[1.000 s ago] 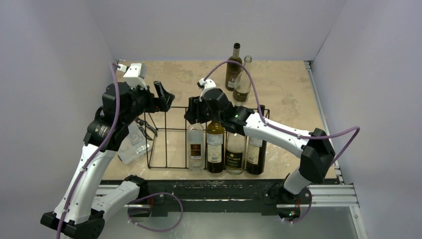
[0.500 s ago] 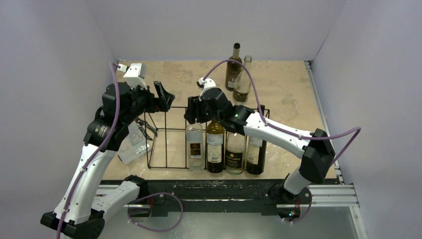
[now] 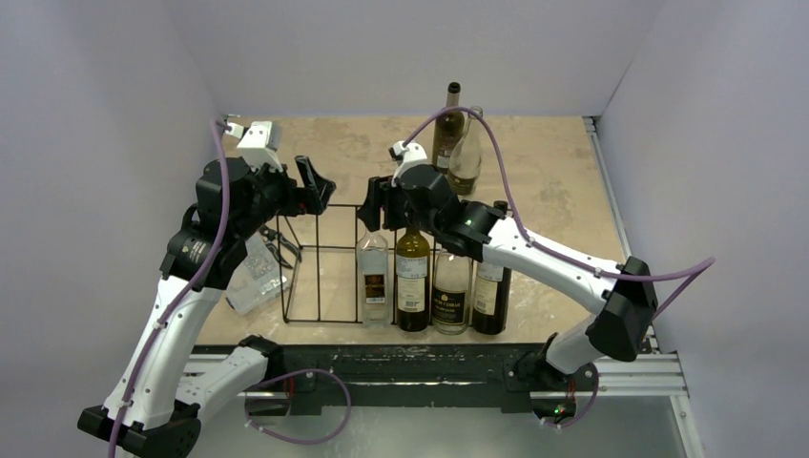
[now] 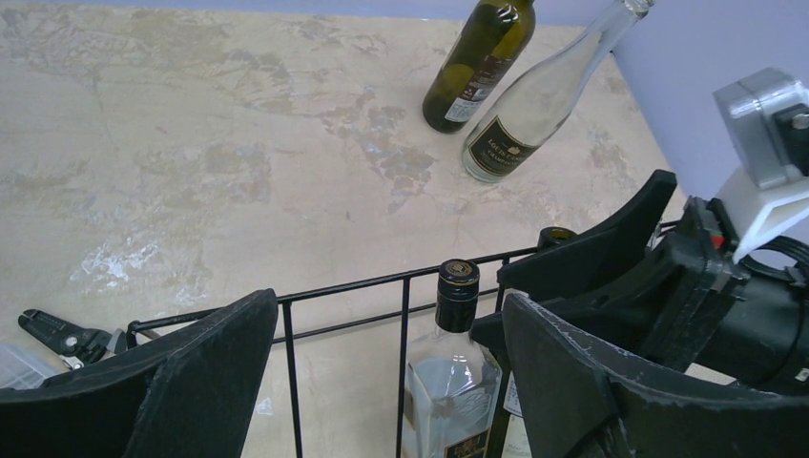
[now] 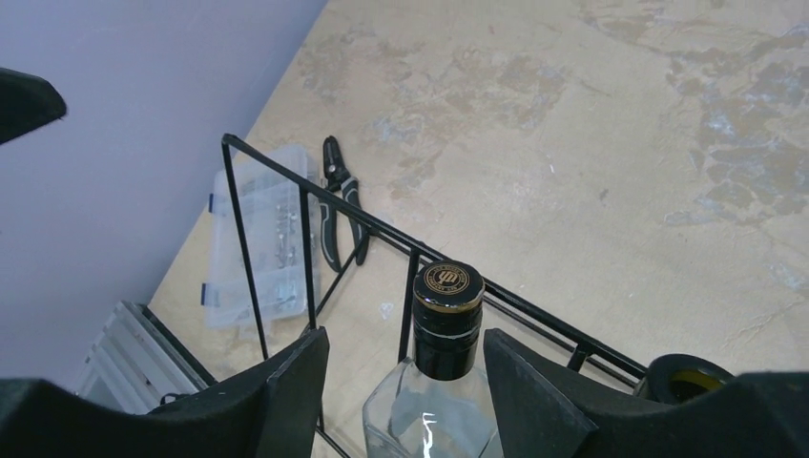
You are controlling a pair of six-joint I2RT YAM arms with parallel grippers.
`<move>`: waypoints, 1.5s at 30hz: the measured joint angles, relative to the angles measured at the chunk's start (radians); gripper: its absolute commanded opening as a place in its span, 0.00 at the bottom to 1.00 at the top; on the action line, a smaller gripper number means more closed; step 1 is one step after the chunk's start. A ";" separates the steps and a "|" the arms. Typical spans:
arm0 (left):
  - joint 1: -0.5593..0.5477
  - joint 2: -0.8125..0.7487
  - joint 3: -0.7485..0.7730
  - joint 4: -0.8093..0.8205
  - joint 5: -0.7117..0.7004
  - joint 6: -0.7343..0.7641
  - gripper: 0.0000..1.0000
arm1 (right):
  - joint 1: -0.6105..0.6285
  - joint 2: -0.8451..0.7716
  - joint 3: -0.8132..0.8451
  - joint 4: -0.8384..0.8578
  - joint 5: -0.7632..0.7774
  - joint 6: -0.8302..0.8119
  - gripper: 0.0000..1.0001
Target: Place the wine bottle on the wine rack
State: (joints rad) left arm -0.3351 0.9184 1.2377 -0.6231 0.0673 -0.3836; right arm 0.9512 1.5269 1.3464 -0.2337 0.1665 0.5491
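Observation:
The wine bottle (image 3: pixel 374 274), clear glass with a black cap, stands upright in the black wire wine rack (image 3: pixel 284 286), leftmost of the bottles there. My right gripper (image 3: pixel 383 204) hovers over its neck. In the right wrist view the right gripper (image 5: pixel 405 336) is open, its fingers either side of the cap (image 5: pixel 445 307) and apart from it. My left gripper (image 3: pixel 316 186) is open and holds nothing, hanging above the rack's back left corner. From the left wrist view the left gripper (image 4: pixel 391 305) looks across the rack rim (image 4: pixel 363 283) at the bottle (image 4: pixel 448 386).
Three more bottles (image 3: pixel 412 279) (image 3: pixel 450 291) (image 3: pixel 490 286) stand in the rack to the right. Two bottles (image 3: pixel 446 129) (image 3: pixel 465 157) stand on the table at the back. A clear plastic box (image 3: pixel 256 277) and pliers (image 3: pixel 281 243) lie left of the rack.
My right gripper has opened wider around the bottle's neck and lifted slightly up and back. The bottle stays standing in the rack. The left arm has not moved.

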 measured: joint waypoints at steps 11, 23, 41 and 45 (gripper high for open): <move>0.000 0.000 0.000 0.000 0.004 0.000 0.87 | 0.000 -0.071 0.021 -0.016 0.057 -0.036 0.72; 0.000 0.000 0.000 0.000 0.005 0.000 0.87 | -0.047 -0.193 0.027 0.011 0.288 -0.176 0.82; 0.000 0.008 0.000 -0.001 0.005 0.000 0.87 | -0.439 -0.133 0.109 0.077 0.310 -0.248 0.99; 0.000 0.013 0.000 -0.001 0.005 0.000 0.87 | -0.473 -0.057 0.153 0.092 0.308 -0.268 0.99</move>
State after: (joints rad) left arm -0.3351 0.9314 1.2377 -0.6239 0.0719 -0.3832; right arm 0.4782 1.4696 1.4994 -0.1421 0.4744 0.2810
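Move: The clear long-necked bottle stands about 20 cm ahead of my right hand and 23 cm to its right, its middle some 5 cm lower. A green bottle stands about 5 cm farther out and 5 cm to the left of it. Around my right fingers is the cap of the square bottle, its body centred some 9 cm back and 8 cm down; the racked green bottle lies 9 cm to the right of that. From my left hand the clear long-necked bottle is roughly 25 cm ahead, 30 cm to the right and 13 cm down. I draw my right hand up about 10 cm, clear of the square bottle's cap, then sweep it right and forward over the rack, some 23 cm right in all, towards the clear long-necked bottle. On the way I turn the hand about 40 degrees clockwise, tip the fingers up towards level and spread them from part-open to wide, ending just short of the bottle's mouth. ##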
